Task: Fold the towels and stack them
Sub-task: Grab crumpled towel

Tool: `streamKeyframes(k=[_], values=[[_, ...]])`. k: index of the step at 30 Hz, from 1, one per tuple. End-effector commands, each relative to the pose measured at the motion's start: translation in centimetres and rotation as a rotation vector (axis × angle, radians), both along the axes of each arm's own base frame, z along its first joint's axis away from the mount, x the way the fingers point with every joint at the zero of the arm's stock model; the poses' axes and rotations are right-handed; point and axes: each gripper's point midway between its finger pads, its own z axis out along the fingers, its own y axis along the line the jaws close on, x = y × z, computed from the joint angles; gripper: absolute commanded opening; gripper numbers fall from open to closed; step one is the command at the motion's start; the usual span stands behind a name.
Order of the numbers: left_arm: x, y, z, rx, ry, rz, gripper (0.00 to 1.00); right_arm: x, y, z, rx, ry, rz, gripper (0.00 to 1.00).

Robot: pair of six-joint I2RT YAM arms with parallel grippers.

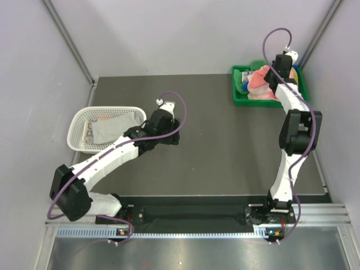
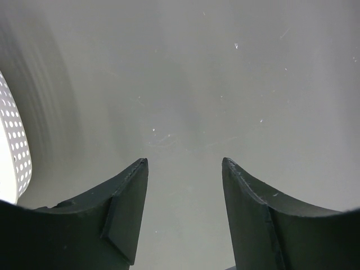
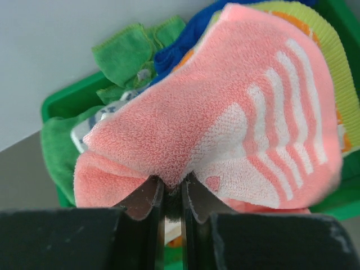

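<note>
A pink towel [image 3: 225,112] with white stripes lies on top of the pile in the green tray [image 1: 239,101] at the back right. My right gripper [image 3: 173,183] is shut on a pinched fold of this pink towel [image 1: 260,79], reaching over the tray [image 3: 62,101]. Under it show a blue towel [image 3: 180,42], a green cloth [image 3: 124,50] and a yellow-green edged orange one [image 3: 332,56]. A grey-white towel [image 1: 112,126] lies in the white basket [image 1: 79,121]. My left gripper [image 2: 184,163] hangs open over bare table, holding nothing, just right of the basket [image 2: 14,140].
The dark tabletop [image 1: 225,146] stretches between basket and tray. Grey walls close in the back and both sides. The left arm [image 1: 112,154] lies diagonally across the left half; the right arm [image 1: 295,135] stands tall along the right edge.
</note>
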Motion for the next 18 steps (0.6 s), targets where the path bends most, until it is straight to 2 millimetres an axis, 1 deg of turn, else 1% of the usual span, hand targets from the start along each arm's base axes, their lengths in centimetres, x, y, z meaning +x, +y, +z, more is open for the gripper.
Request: streamKeyframes(k=[1, 2, 3, 4, 5, 6, 7, 8, 9, 11, 12, 13, 14, 15, 16, 17, 18], values=[[0.8, -0.6, 2.1, -0.030, -0.048, -0.004, 0.59, -2.0, -0.5, 10.8, -0.032, -0.200, -0.013, 0.00], [0.8, -0.7, 2.2, -0.033, -0.051, -0.004, 0.59, -2.8, -0.3, 12.4, -0.030, -0.223, -0.008, 0.00], [0.7, -0.7, 2.2, -0.036, -0.050, -0.007, 0.58, -3.2, -0.1, 12.9, -0.025, -0.224, 0.001, 0.00], [0.8, -0.8, 2.2, -0.038, -0.050, -0.008, 0.58, -3.8, 0.1, 12.3, -0.016, -0.206, 0.005, 0.00], [0.7, -0.9, 2.2, -0.042, -0.049, -0.013, 0.58, -4.8, 0.8, 14.1, -0.013, -0.239, 0.026, 0.00], [0.8, -1.0, 2.3, -0.046, -0.053, -0.017, 0.57, -5.4, 1.1, 14.5, -0.012, -0.245, 0.028, 0.00], [0.8, -0.9, 2.4, -0.044, -0.054, -0.017, 0.57, -6.0, 1.5, 13.8, -0.014, -0.228, 0.035, 0.00], [0.8, -1.0, 2.4, -0.041, -0.059, -0.024, 0.57, -8.4, 3.0, 14.9, -0.015, -0.250, 0.060, 0.00], [0.8, -1.0, 2.4, -0.041, -0.060, -0.024, 0.57, -8.8, 3.2, 16.5, -0.020, -0.291, 0.058, 0.01], [0.8, -1.0, 2.3, -0.035, -0.059, -0.028, 0.56, -9.2, 3.6, 16.6, -0.023, -0.306, 0.062, 0.02], [0.9, -0.9, 2.4, -0.037, -0.063, -0.025, 0.56, -9.1, 3.4, 16.7, -0.031, -0.311, 0.049, 0.02], [0.8, -0.9, 2.3, -0.038, -0.061, -0.025, 0.56, -8.2, 3.3, 15.3, -0.032, -0.277, 0.048, 0.01], [0.8, -0.9, 2.4, -0.038, -0.063, -0.024, 0.56, -7.6, 3.2, 14.8, -0.038, -0.260, 0.054, 0.01], [0.9, -0.9, 2.4, -0.041, -0.065, -0.023, 0.56, -6.5, 3.4, 15.8, -0.036, -0.280, 0.077, 0.00], [0.9, -0.9, 2.4, -0.041, -0.066, -0.021, 0.56, -5.0, 3.5, 14.0, -0.035, -0.262, 0.084, 0.00], [0.9, -0.9, 2.3, -0.039, -0.067, -0.018, 0.56, -4.0, 3.5, 14.3, -0.036, -0.277, 0.089, 0.00], [1.0, -0.8, 2.4, -0.040, -0.072, -0.013, 0.56, -3.2, 3.1, 13.8, -0.034, -0.270, 0.078, 0.00]])
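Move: The right fingers already pinch the pink crumpled towel over the green bin, whose middle is about 12 cm below them, some 3 cm farther out and 4 cm to the right. The blue towel is roughly 12 cm ahead, 11 cm right and 8 cm below. Clear mid-table is about 31 cm back, 30 cm left and 15 cm below the right hand; from the left hand it's level, 10 cm to the right and 15 cm below. Keep the right gripper shut on the pink towel and lift it briskly about 12 cm, up out of the green bin. Draw back some 9 cm towards the robot as it rises, ease slightly left, and tip the fingers up about 10 degrees; finish with a small reach forward again of 1 to 2 cm. ##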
